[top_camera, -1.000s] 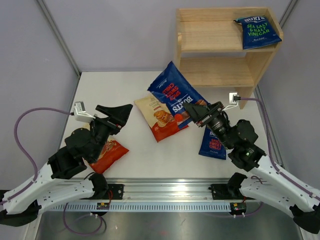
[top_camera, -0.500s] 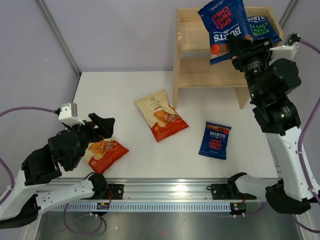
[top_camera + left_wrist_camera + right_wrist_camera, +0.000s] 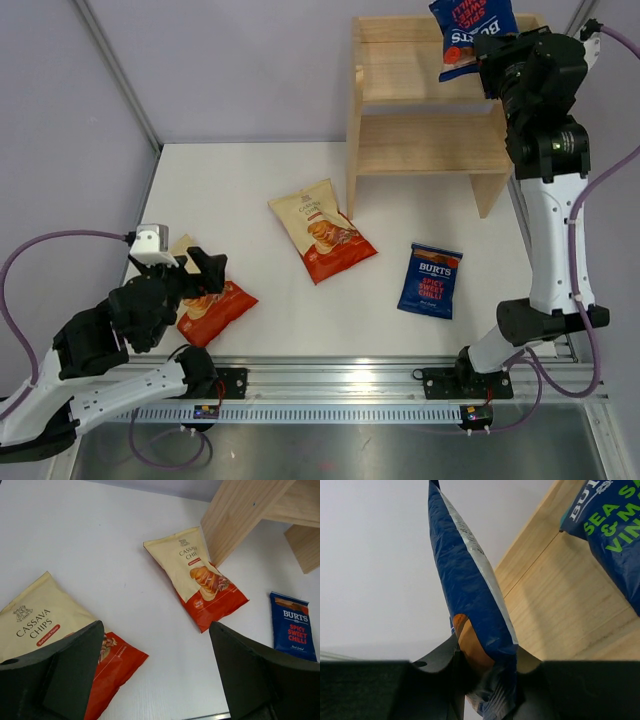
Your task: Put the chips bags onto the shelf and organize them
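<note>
My right gripper (image 3: 492,52) is shut on the top end of a dark blue Burts chips bag (image 3: 470,24), holding it upside down above the top tier of the wooden shelf (image 3: 420,100). In the right wrist view that bag (image 3: 470,595) rises from my gripper (image 3: 487,672), and a Sea Salt bag (image 3: 612,535) lies on the shelf top (image 3: 555,610). On the table lie another blue bag (image 3: 430,280), a cream-and-red bag (image 3: 320,232) and a second one (image 3: 208,308) under my open, empty left gripper (image 3: 205,275) (image 3: 156,625).
The white table (image 3: 250,190) ends at a metal rail (image 3: 330,380) along its near edge. Grey walls close in the left and back. The shelf's lower tier (image 3: 425,150) is bare wood. A shelf side panel (image 3: 240,515) stands beside the middle cream bag (image 3: 202,577).
My right arm has carried the blue bag from the table up to above the shelf top. My left arm has drawn back toward the near left and opened slightly wider.
</note>
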Tool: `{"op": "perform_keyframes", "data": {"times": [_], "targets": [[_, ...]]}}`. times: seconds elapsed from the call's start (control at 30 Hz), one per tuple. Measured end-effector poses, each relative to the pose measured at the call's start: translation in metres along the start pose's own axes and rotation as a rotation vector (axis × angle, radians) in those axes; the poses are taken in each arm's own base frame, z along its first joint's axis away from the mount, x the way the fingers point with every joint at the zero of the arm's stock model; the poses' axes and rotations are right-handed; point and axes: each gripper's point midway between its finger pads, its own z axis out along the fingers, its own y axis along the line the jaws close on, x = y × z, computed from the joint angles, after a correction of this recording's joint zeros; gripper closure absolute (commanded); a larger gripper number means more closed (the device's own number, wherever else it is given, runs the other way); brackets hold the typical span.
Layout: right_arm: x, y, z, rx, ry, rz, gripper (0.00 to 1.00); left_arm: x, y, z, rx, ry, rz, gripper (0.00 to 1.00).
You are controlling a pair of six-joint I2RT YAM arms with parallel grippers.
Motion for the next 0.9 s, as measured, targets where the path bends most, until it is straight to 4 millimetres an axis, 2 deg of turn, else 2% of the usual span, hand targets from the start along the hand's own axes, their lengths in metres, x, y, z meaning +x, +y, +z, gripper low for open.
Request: {"op": "perform_keyframes", "data": {"times": [0.13,0.27,0.43,0.53,0.63,0.67,0.8,0.9], "targets": [[0.007,-0.019,0.027,0.062,0.026,0.014,0.87,0.013,0.000,0.007,-0.012,0.019,0.036,0.09],[0.025,-0.041,0.053,0.126,0.075,0.019,0.85,0.023,-0.002,0.013,-0.022,0.036,0.071,0.09],[0.043,-0.061,0.073,0.180,0.122,0.020,0.82,0.031,-0.004,0.019,-0.036,0.060,0.105,0.10],[0.050,-0.071,0.076,0.214,0.142,0.017,0.81,0.033,-0.003,0.020,-0.038,0.064,0.110,0.11],[0.054,-0.078,0.075,0.242,0.156,0.012,0.72,0.034,-0.003,0.020,-0.038,0.064,0.110,0.11],[0.054,-0.080,0.074,0.249,0.159,0.010,0.63,0.034,-0.003,0.020,-0.038,0.064,0.110,0.11],[0.055,-0.085,0.073,0.271,0.165,0.008,0.51,0.034,-0.003,0.020,-0.038,0.064,0.111,0.13],[0.056,-0.089,0.069,0.292,0.171,0.005,0.46,0.034,-0.003,0.020,-0.038,0.064,0.112,0.14]]}}
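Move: The right hand already pinches the blue chilli chips bag above the upper shelf. Its resting spot, left of the sea salt bag, lies about 12 cm ahead, 3 cm left and 11 cm below. The sea salt bag is some 10 cm ahead and 10 cm right, about 12 cm lower; the shelf's left side wall is roughly 19 cm left and 10 cm ahead, 12 cm down. From the left hand, that spot lies about 38 cm ahead, 45 cm right and 14 cm above. Still pinching the chilli bag by its near end, the right hand carries it forward about 8 cm and down 10 cm onto the upper shelf beside the sea salt bag. Forward and down run together at first, then mainly down, with the fingers tipping down nearly 20 degrees. The fingers then part to about half open. The empty, open left hand sinks some 4 cm. ##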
